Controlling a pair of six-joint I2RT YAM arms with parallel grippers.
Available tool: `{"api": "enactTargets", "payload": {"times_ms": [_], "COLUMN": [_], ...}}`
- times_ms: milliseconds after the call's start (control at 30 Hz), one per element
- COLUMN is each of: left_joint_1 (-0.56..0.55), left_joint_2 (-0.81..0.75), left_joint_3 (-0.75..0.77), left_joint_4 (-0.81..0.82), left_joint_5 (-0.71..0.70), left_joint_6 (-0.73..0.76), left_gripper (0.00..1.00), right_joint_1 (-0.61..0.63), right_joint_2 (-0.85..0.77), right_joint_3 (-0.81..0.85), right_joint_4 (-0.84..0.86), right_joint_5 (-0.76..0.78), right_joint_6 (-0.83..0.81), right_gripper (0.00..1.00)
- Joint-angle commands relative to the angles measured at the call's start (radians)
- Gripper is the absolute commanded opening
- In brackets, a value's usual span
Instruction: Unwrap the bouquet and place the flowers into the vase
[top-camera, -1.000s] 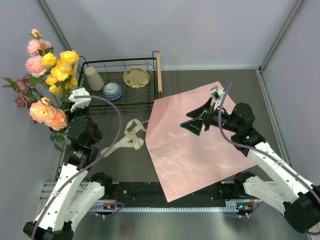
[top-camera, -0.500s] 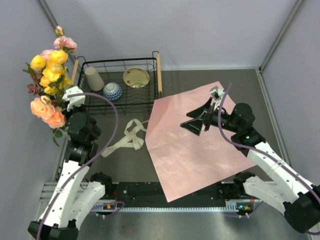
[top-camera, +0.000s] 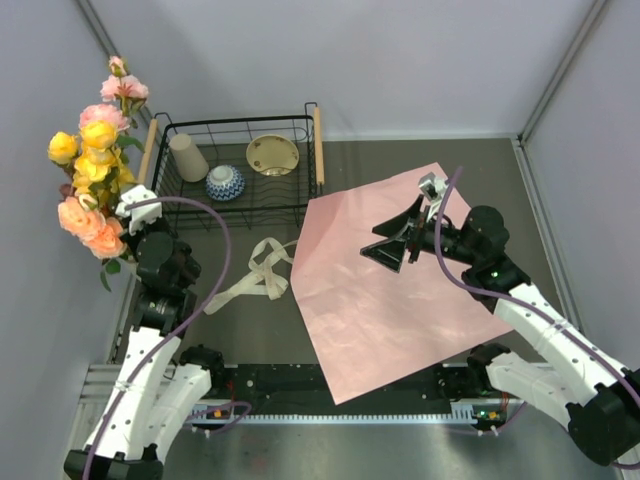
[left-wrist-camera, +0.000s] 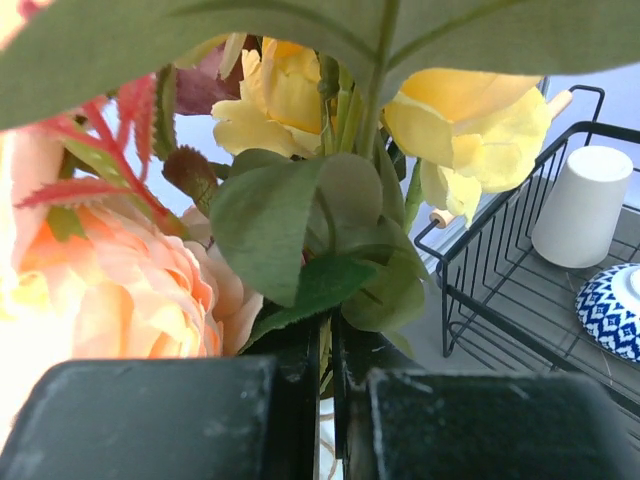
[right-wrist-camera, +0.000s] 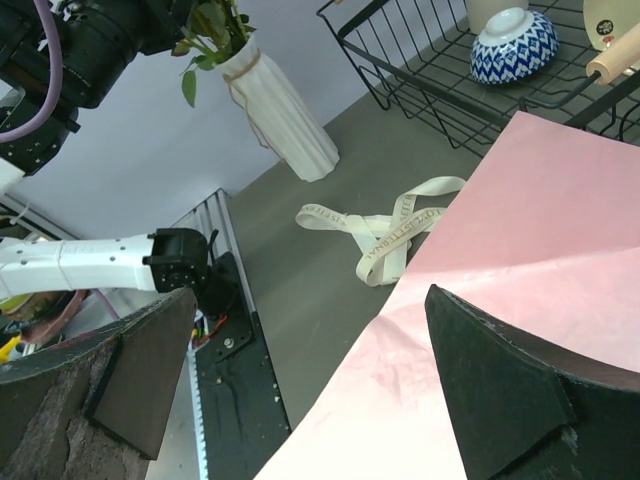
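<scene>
My left gripper (left-wrist-camera: 328, 345) is shut on the green stems of the flowers (top-camera: 92, 170), a bunch of pink, orange and yellow roses held up at the far left by the wall. The cream ribbed vase (right-wrist-camera: 278, 125) stands on the table below the left arm, with green leaves (right-wrist-camera: 213, 22) hanging just above its rim. In the top view the arm hides the vase. The bouquet's paper (top-camera: 400, 290) lies open and flat, pink side up. Its cream ribbon (top-camera: 258, 272) lies loose beside it. Over the paper, my right gripper (top-camera: 395, 245) hangs open and holds nothing.
A black wire basket (top-camera: 300, 180) at the back holds a plain beige cup (top-camera: 187, 157), a blue-and-white bowl (top-camera: 225, 182) and a cream dish (top-camera: 272, 155). Grey walls close in on both sides. The arm bases and a rail run along the near edge.
The left arm has turned the flowers a little and lowered them slightly. The right arm, the paper and the ribbon have not moved.
</scene>
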Motion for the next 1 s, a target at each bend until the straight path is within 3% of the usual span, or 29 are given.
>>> {"api": "enactTargets", "payload": {"times_ms": [0,100,267,500,767,967], "left_joint_1": [0.009,0.009,0.009,0.009,0.009,0.009], "left_joint_2": [-0.009,-0.001,-0.003,-0.044,-0.072,-0.078], "left_joint_3": [-0.028,0.007,0.096,0.159,0.170,0.207], "left_joint_4": [-0.060,-0.092,-0.245,-0.385,-0.405,-0.416], "left_joint_5": [-0.061,-0.060,0.012,0.129,0.101,0.111], "left_joint_6": [-0.058,-0.086,-0.178,-0.245,-0.245,-0.250], "left_gripper": [0.00,0.02,0.35,0.59,0.57,0.62], "right_joint_1": [-0.001,-0.001,-0.001,0.000,0.000,0.000], "right_joint_2": [0.005,0.012,0.023,0.043,0.063,0.061], "right_joint_3": [0.002,0.002,0.005,0.005,0.013,0.012], "right_joint_4": [0.055,0.063,0.075,0.098,0.122,0.121], "right_joint_5": [-0.017,-0.021,-0.022,-0.030,-0.042,-0.044], "right_joint_6": [-0.007,-0.001,0.011,0.030,0.053,0.057], "right_gripper": [0.99,0.99,0.99,0.99,0.99,0.99]}}
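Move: The left hand's fingers are shut on stems standing in the vase. The vase's middle is roughly 4 cm ahead, 2 cm to its left and 22 cm below. The patterned bowl lies some 19 cm ahead and 14 cm right, the beige cup 23 cm ahead and 6 cm right, both well below. From the waiting right hand, the vase is about 45 cm left, 5 cm ahead and lower. The left hand opens over half wide, letting go of the stems, and draws back about 2 cm from the vase. ##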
